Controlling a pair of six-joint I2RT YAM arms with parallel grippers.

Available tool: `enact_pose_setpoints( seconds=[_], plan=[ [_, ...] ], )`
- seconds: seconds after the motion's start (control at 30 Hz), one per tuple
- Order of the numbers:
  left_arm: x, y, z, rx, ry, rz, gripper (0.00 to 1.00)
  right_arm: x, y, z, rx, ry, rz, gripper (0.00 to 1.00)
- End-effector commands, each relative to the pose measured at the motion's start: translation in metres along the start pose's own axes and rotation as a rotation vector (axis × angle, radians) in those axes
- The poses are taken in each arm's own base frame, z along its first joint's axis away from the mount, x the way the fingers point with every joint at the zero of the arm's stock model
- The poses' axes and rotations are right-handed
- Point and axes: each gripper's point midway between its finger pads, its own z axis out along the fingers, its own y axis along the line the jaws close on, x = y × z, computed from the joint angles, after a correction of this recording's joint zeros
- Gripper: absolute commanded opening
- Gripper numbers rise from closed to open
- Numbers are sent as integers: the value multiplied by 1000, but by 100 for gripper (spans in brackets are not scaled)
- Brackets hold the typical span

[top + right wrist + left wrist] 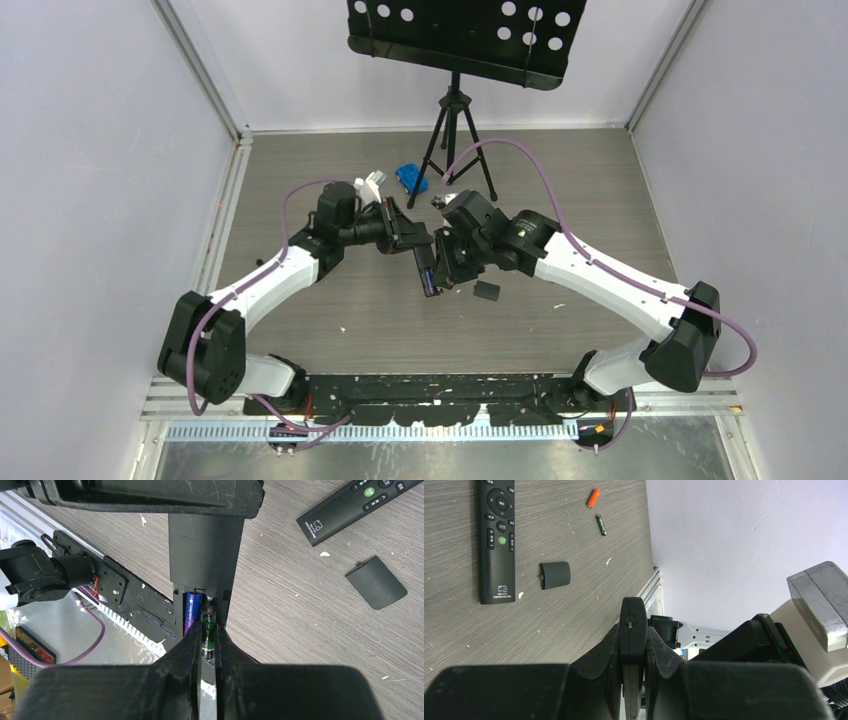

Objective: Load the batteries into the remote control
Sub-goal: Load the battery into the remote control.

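The remote control [205,555] is a slim black bar held off the table, its open battery bay facing the right wrist camera. My left gripper [633,645] is shut on its thin edge [632,625]. A purple battery [192,612] lies in the bay. Beside it a dark green battery [208,630] stands at the bay's other slot, with my right gripper [208,642] shut on it. From above, both grippers meet at the remote control [427,272] over mid-table. An orange battery [594,497] and another green battery [601,524] lie loose on the table.
A second black remote with black buttons [498,540] and one green one lies flat on the table, and a black battery cover [555,574] beside it. A tripod [455,130] with a perforated stand, a blue object [411,177] and a white piece [375,185] are at the back. Walls close in both sides.
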Motion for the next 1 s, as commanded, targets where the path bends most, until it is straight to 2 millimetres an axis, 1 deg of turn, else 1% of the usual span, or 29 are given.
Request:
enact_pose_setpoints(
  seconds=[0.0, 0.07, 0.27, 0.37, 0.5, 0.7, 0.9, 0.93, 0.97],
  plan=[
    [-3, -19, -3, 85, -3, 10, 0, -9, 10, -5, -22, -22, -21, 12],
    [-3, -21, -3, 94, -3, 4, 0, -9, 9, -3, -11, -17, -22, 13],
    [0, -24, -5, 107, 9, -12, 0, -11, 9, -3, 0, -17, -15, 22],
    [1, -21, -5, 94, 14, -35, 0, -13, 10, -5, -7, -27, -12, 27],
    [0, -18, -4, 82, 9, -49, 0, -15, 13, -8, -19, -39, -1, 30],
    [-2, -12, -3, 68, 0, -66, 0, -18, 19, -18, -56, -77, 28, 36],
    [-5, -11, -4, 65, -10, -72, 0, -25, 21, -31, -73, -131, 55, 38],
    [-5, -11, -5, 66, -12, -73, 0, -27, 21, -34, -72, -148, 62, 39],
    [-6, -11, -5, 65, -16, -75, 0, -29, 20, -37, -70, -164, 71, 42]
  ],
)
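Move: The right hand's nearly closed fingers hold the green battery in the open battery bay of the remote, which lies right at the hand point, perhaps 1 cm below; the blue battery already sits about 1 cm to the left. Roughly 18 cm below on the table, the battery cover is some 12 cm right and 4 cm ahead, the second remote about 11 cm ahead and 4 cm right. From the left hand, gripping the remote farther out, the bay is about 8 cm back, 2 cm right and 1 cm lower. The right hand stays where it is over the battery bay while its fingers spread to about three times their starting gap, one to each side of the green battery, letting go of it; only then does it start to lift, rising straight up away from the bay by about 1.5 cm with hardly any tilt. Meanwhile the left hand keeps its hold on the upper part of the remote and steadies it in the air, its wrist turning no more than some 5 degrees. ##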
